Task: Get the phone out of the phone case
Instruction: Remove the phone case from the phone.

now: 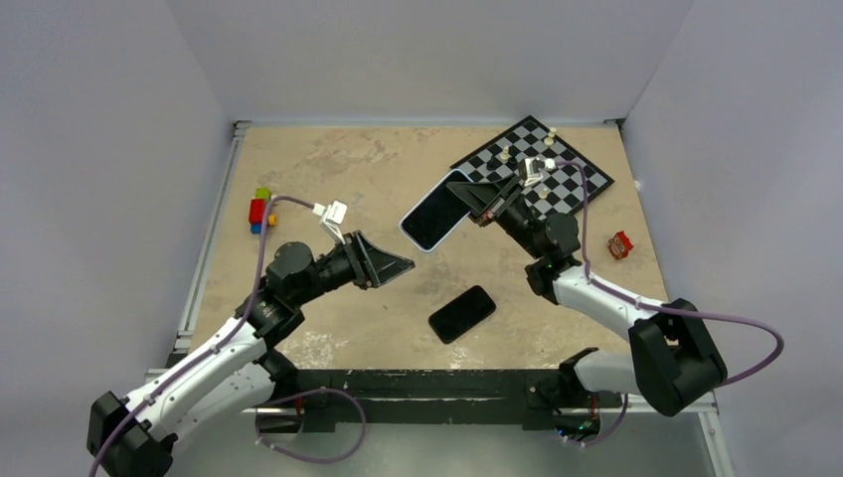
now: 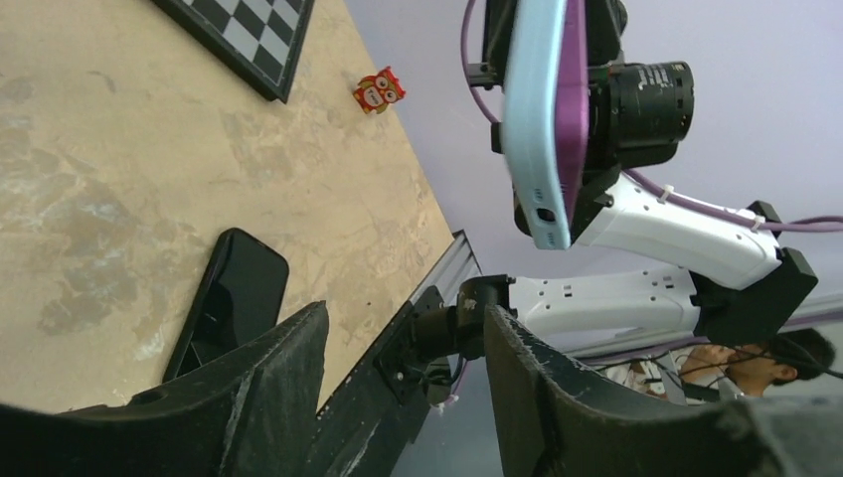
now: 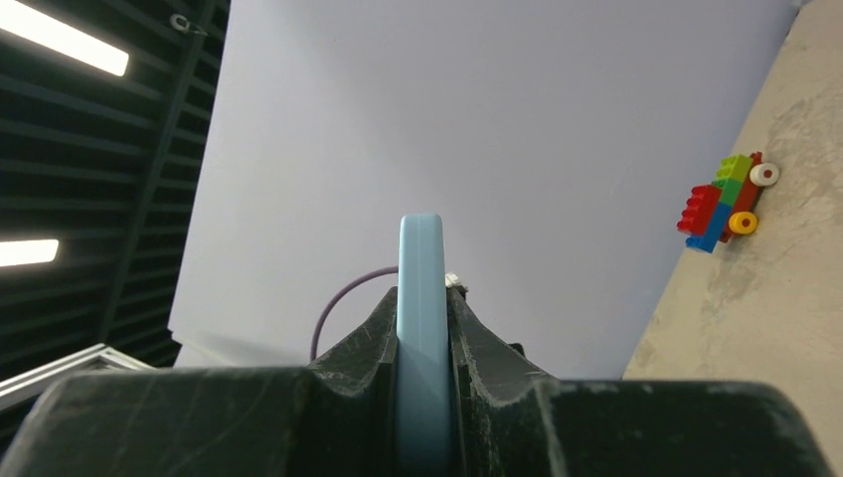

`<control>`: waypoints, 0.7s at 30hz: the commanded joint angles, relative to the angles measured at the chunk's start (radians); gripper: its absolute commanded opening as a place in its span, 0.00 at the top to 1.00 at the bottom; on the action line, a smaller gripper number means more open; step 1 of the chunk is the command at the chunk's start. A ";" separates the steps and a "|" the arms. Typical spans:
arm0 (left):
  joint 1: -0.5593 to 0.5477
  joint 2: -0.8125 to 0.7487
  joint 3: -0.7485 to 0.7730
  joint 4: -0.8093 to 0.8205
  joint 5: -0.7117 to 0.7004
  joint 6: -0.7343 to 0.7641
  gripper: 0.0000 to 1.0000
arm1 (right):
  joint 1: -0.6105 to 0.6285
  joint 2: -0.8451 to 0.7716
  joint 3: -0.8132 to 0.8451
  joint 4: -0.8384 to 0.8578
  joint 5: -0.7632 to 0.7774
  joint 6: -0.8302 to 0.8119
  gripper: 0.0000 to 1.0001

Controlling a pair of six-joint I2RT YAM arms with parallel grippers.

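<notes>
The black phone (image 1: 462,313) lies flat on the table near the front middle, apart from both grippers; the left wrist view shows the phone (image 2: 229,303) just beyond my left jaws. The light-blue phone case (image 1: 434,213) is held up in the air, tilted, with a phone in it, the phone's black screen facing up. My right gripper (image 1: 488,204) is shut on the case's right end. In the right wrist view the case (image 3: 421,288) stands edge-on between the fingers of that gripper (image 3: 421,298). My left gripper (image 1: 393,260) hovers open and empty to the left of the phone, its jaws (image 2: 403,318) wide apart.
A chessboard (image 1: 542,164) with a few pieces lies at the back right, behind the right gripper. A toy of coloured bricks (image 1: 260,210) sits at the left edge. A small red owl figure (image 1: 620,243) is at the right edge. A metal rail runs along the table's front.
</notes>
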 commanded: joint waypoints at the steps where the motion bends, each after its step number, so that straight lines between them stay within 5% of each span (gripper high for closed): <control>1: -0.020 0.028 0.042 0.217 0.087 -0.020 0.42 | 0.017 -0.045 0.067 0.004 0.072 -0.050 1.00; 7: -0.035 0.111 0.039 0.356 0.133 -0.089 0.43 | 0.024 -0.025 0.072 0.030 0.064 -0.054 1.00; 21: -0.037 0.167 0.060 0.392 0.144 -0.119 0.59 | 0.059 -0.013 0.077 0.046 0.060 -0.066 1.00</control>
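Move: From the left gripper, the middle of the phone case held in the right gripper lies about 8 cm ahead, 6 cm to the right and 6 cm higher. The black phone lies on the table some 23 cm below the left gripper, 12 cm to its right and about 1 cm back; the chessboard is down there too, roughly 37 cm ahead and 31 cm right. From the right gripper, the case's middle is some 4 cm left, 3 cm back and 2 cm lower. Bring the left gripper up about 4 cm and some 3 cm to the right, to the near lower end of the phone case, turning it about 10 degrees clockwise with its left side dipping. Partly close the fingers on the way, but leave them open around that end. Keep the right gripper's pinch on the case and ease it about 1 cm left towards the left gripper. ##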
